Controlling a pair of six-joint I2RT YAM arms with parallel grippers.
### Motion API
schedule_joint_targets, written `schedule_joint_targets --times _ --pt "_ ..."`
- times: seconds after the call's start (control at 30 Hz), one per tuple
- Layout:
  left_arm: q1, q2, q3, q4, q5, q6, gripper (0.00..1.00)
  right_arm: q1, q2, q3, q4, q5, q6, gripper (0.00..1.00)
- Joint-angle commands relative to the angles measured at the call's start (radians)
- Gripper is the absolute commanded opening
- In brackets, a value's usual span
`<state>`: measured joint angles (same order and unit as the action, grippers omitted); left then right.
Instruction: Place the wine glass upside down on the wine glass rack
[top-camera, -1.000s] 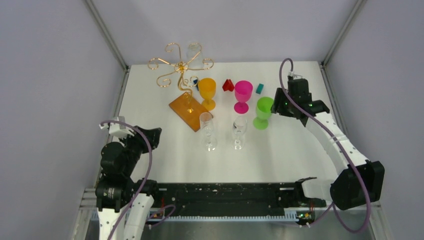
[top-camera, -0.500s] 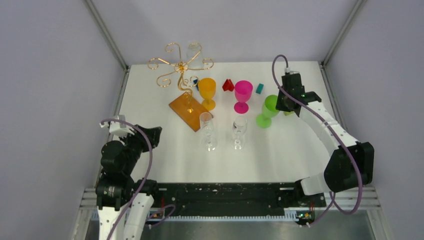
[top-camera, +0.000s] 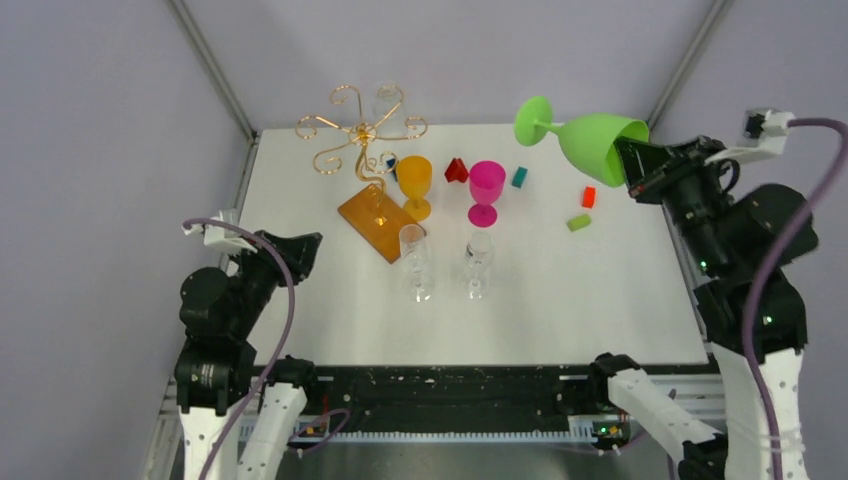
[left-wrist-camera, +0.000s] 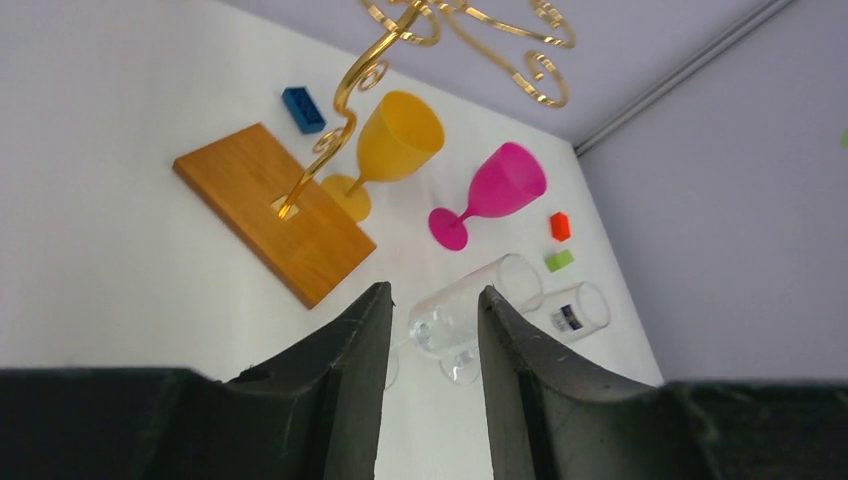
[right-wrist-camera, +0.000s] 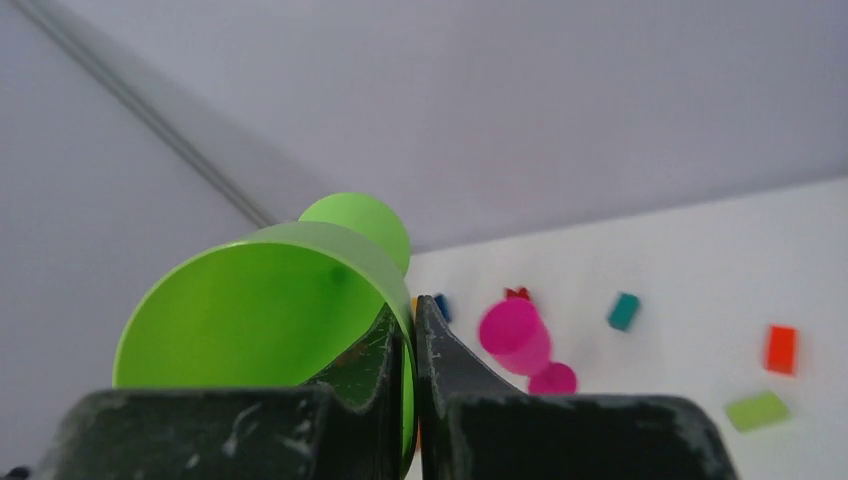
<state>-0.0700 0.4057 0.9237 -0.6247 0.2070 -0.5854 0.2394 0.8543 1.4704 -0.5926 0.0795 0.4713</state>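
Note:
My right gripper (top-camera: 628, 165) is shut on the rim of the green wine glass (top-camera: 590, 140), one finger inside the bowl and one outside. It holds the glass high above the table's back right, tipped on its side with the foot pointing left. In the right wrist view the green bowl (right-wrist-camera: 260, 320) fills the left, with the right gripper (right-wrist-camera: 411, 305) pinching its wall. The gold wire wine glass rack (top-camera: 362, 130) stands on its wooden base (top-camera: 378, 222) at the back left, far from the glass. My left gripper (top-camera: 305, 252) hovers open and holds nothing at the near left, its jaws (left-wrist-camera: 432, 295) facing the rack's base (left-wrist-camera: 270, 210).
An orange glass (top-camera: 414, 180) and a pink glass (top-camera: 486, 185) stand upright mid-table. Two clear glasses (top-camera: 415, 262) (top-camera: 478, 262) stand in front of them. Small blocks lie about: teal (top-camera: 519, 177), red (top-camera: 589, 196), green (top-camera: 578, 222). A faint clear glass (top-camera: 385, 100) hangs on the rack.
The right gripper closed on the green glass's rim, then raised it off the table toward the back right, tipping it sideways. The left arm shifted slightly.

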Motion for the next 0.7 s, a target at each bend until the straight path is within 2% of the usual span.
schedule_joint_targets --times 0.0,0.07,0.17,0.23,0.37,0.43,0.5,0.67 --pt "-0.007 0.080 0.116 0.147 0.116 -0.078 0.40 -0.002 -0.003 -0.003 0.111 -0.326 0.207 0.00" --pt "-0.006 0.128 0.148 0.183 0.193 -0.106 0.39 0.014 -0.008 -0.029 0.142 -0.327 0.243 0.00" --pt "-0.007 0.162 0.167 0.206 0.224 -0.119 0.40 0.126 0.015 -0.029 0.120 -0.197 0.219 0.00" --pt "-0.007 0.157 0.173 0.207 0.210 -0.109 0.41 0.279 0.051 -0.019 0.115 -0.048 0.182 0.00" --pt "-0.007 0.150 0.173 0.212 0.209 -0.105 0.43 0.690 0.194 0.068 0.116 0.359 0.051 0.00" --pt "-0.007 0.146 0.164 0.212 0.209 -0.104 0.44 0.849 0.276 0.126 0.135 0.493 -0.011 0.00" --pt "-0.007 0.135 0.151 0.210 0.201 -0.099 0.44 0.928 0.334 0.169 0.158 0.529 -0.039 0.00" --pt "-0.007 0.120 0.120 0.204 0.208 -0.089 0.45 0.969 0.394 0.191 0.199 0.484 -0.032 0.00"
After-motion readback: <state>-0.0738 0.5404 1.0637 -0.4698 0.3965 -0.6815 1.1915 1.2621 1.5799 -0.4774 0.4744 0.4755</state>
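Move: The right gripper holds the green glass by its rim; the left gripper, its receiving place, is about 44 cm left, 6 cm back and 14 cm lower. The nearer clear glass stands 18 cm left and 3 cm ahead, the pink glass 16 cm left and 21 cm ahead, both 38 cm below. From the left gripper, the green glass is 38 cm right, 12 cm ahead and 11 cm up; the rack is 27 cm ahead, 6 cm right, 12 cm down. Keep the right fingers shut on the green glass's rim; lift about 5 cm while drawing back a little, then sweep left some 26 cm towards the left gripper, sinking about 10 cm from the top and swinging the wrist some 30 degrees counter-clockwise. Meanwhile raise the left gripper about 7 cm, easing right and turning slightly clockwise, fingers still part open. ##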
